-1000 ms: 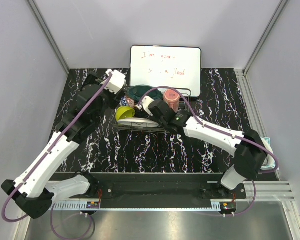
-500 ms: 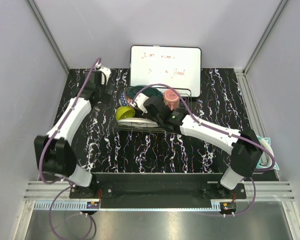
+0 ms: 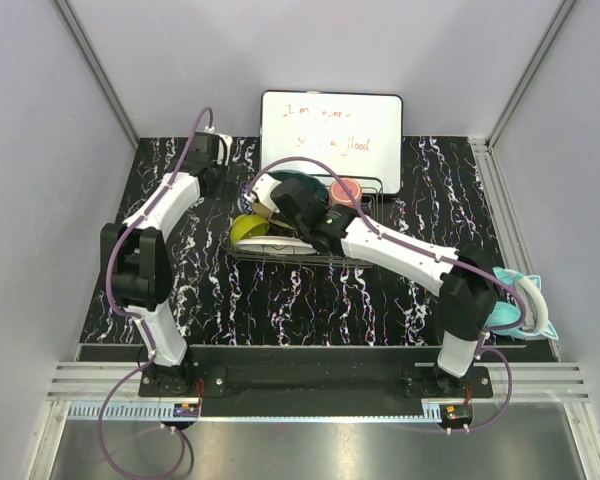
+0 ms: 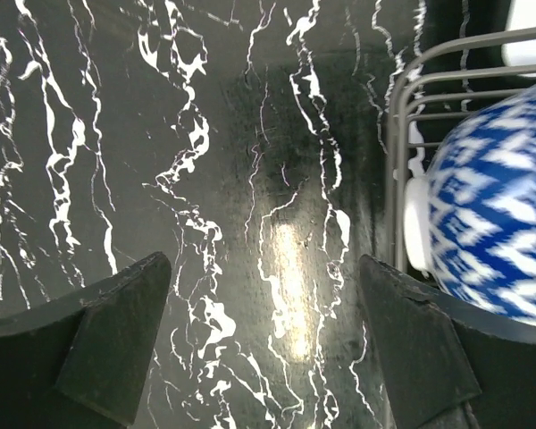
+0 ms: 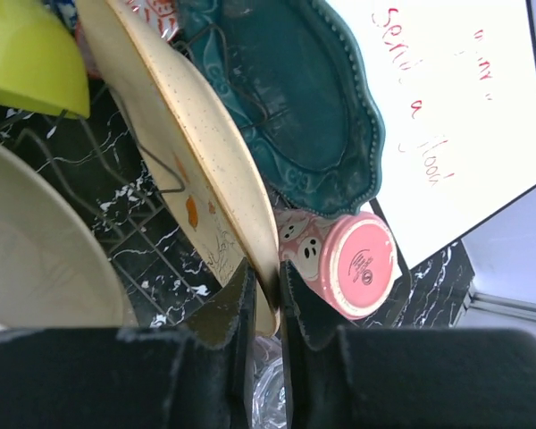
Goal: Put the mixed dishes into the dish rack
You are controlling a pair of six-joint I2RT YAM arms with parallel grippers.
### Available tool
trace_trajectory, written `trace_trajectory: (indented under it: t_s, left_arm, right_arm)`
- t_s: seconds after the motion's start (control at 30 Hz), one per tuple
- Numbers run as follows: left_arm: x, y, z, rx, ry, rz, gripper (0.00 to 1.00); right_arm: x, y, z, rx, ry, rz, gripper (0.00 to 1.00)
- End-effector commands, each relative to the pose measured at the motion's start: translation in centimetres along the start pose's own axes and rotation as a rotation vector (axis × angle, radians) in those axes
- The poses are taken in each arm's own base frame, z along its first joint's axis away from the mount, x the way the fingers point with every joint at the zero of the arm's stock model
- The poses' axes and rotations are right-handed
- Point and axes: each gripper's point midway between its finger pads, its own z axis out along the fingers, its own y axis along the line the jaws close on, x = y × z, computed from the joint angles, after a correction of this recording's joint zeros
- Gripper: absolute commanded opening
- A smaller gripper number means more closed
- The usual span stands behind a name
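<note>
The dish rack (image 3: 325, 258) stands at the back centre of the table, in front of the whiteboard. My right gripper (image 5: 266, 277) is shut on the rim of the peach plate (image 5: 188, 134), which stands on edge and tilted inside the rack. Behind it lie the teal plate (image 5: 295, 107) and the pink mug (image 5: 348, 259), the mug upside down. A lime-green bowl (image 5: 27, 54) and a pale plate (image 5: 36, 259) are to the left, and clear glass (image 5: 272, 393) shows below the fingers. My left gripper (image 4: 263, 264) hangs open over bare table, beside the rack wire (image 4: 397, 134) and a blue-and-white patterned bowl (image 4: 500, 223).
The whiteboard (image 3: 330, 130) leans at the back wall, right behind the rack. A teal and white object (image 3: 520, 305) lies at the table's right edge, partly hidden by my right arm's elbow. Grey walls close in both sides.
My left arm has come down toward the table beside the rack. My right gripper has shifted slightly back and left in the rack with the plate.
</note>
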Motion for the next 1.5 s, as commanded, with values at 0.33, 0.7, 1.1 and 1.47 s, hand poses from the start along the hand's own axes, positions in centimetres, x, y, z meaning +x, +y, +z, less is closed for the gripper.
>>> trace_trajectory:
  t_s: [0.33, 0.7, 1.1, 1.47]
  left_arm:
    - [-0.4, -1.7, 1.4, 0.060, -0.071, -0.051, 0.87]
    - [-0.2, -1.8, 0.0, 0.061, -0.106, -0.043, 0.87]
    - [-0.5, -1.7, -1.1, 0.052, -0.126, -0.040, 0.87]
    - [-0.8, -1.9, -2.7, 0.051, -0.146, -0.028, 0.88]
  right_arm:
    - [-4.3, 5.0, 3.0, -0.107, -0.088, 0.007, 0.08]
    - [-3.5, 6.8, 3.8, -0.138, -0.062, 0.019, 0.37]
    - [-2.4, 4.9, 2.3, -0.070, -0.039, 0.045, 0.70]
    - [-4.1, 0.2, -0.9, 0.060, -0.082, 0.115, 1.00]
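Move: The cream plate, already pinched near its right end, has its middle some 9 cm left of the right hand and about 5 cm lower. Around it, counted from that hand, the teal plate stands about 6 cm ahead and 2 cm left, the lime bowl 13 cm left and 2 cm back, the white plate 7 cm left and 6 cm back, and the pink mug 9 cm right and 6 cm ahead. From the left hand the cream plate is roughly 14 cm right, 6 cm back, near level. The cream plate, still pinched, is carried by the right hand some 3 cm forward and left, between the lime bowl and the teal plate. The fingers then spread wide and let go of it as the hand goes on left about 3 cm, sinking some 2 cm, before easing back right 2 cm and rising slightly over the rack. ##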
